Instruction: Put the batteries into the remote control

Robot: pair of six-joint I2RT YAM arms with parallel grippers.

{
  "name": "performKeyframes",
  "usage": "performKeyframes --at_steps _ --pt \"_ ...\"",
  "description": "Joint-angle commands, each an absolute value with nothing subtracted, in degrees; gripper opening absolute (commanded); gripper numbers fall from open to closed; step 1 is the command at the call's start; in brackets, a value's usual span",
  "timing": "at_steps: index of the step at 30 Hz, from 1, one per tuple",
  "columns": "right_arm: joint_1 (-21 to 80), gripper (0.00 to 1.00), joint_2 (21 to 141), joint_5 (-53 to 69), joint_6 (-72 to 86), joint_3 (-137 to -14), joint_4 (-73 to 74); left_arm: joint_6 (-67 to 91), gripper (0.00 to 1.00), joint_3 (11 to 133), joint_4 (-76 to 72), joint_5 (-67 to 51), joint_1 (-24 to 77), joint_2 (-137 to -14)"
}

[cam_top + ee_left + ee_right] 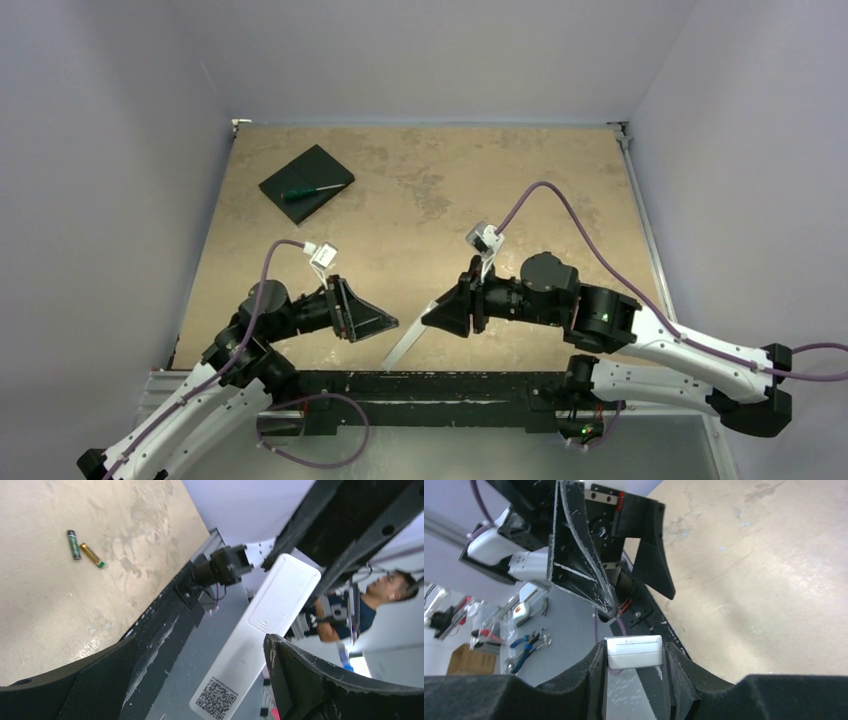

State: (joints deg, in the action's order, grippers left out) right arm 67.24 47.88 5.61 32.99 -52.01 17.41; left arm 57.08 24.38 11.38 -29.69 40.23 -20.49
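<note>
The remote control [405, 345] is a slim white bar held slanted in the air over the table's near edge. My right gripper [442, 314] is shut on its upper end, and the right wrist view shows that white end [633, 652] clamped between both fingers. My left gripper [378, 320] is open just left of the remote. In the left wrist view the remote's plain back [265, 625], with battery cover and QR label, lies between my spread fingers [320, 680], apart from them. Two batteries [82, 549] lie side by side on the table; they do not show in the top view.
A flat black square pad [307, 183] with a green-handled screwdriver [315, 190] on it lies at the table's far left. The black mounting rail [440, 385] runs along the near edge under the remote. A person and tools show beyond the table in the wrist views.
</note>
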Motion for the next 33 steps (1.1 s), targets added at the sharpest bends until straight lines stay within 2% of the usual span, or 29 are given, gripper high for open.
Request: performKeyframes --at_steps 1,8,19,25,33 --pt "67.5 0.0 46.42 -2.25 33.47 -53.59 18.07 64.06 0.97 25.75 12.72 -20.32 40.16 -18.26" --pt "67.54 0.0 46.74 -17.27 34.04 -55.67 18.84 72.0 0.99 26.03 18.61 -12.62 40.11 -14.24" --pt "67.59 0.0 50.11 -24.63 32.75 -53.89 9.42 83.76 0.97 24.02 23.15 -4.79 40.19 -7.09" --pt "68.4 0.0 50.09 -24.75 30.73 -47.33 -5.58 89.08 0.97 22.06 20.9 -3.2 40.17 -4.61" --pt "74.63 0.0 53.72 -31.49 22.97 -43.47 -21.07 91.94 0.98 22.35 20.42 2.42 40.16 -3.16"
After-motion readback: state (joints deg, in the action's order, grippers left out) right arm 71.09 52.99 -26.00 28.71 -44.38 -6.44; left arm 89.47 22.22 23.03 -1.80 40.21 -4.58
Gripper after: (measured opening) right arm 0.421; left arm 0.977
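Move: The right gripper already holds the remote by one end, the free end slanting back and left. The open left gripper waits about 8 cm to the right gripper's left, level front to back and some 6 cm lower. From the left gripper the remote's middle lies roughly 4 cm back, 4 cm right and 4 cm up; the two batteries lie on the table about 8 cm ahead, 16 cm right and 23 cm down. Carry the remote about 8 cm forward with the right gripper, its hold kept and height nearly level, while turning it some 25 degrees clockwise so the free end swings round to the waiting fingers. Meanwhile draw the left gripper forward and left, some 5 cm each way, turning it about 30 degrees counter-clockwise and tilting it; keep it wide open and don't grip yet. ##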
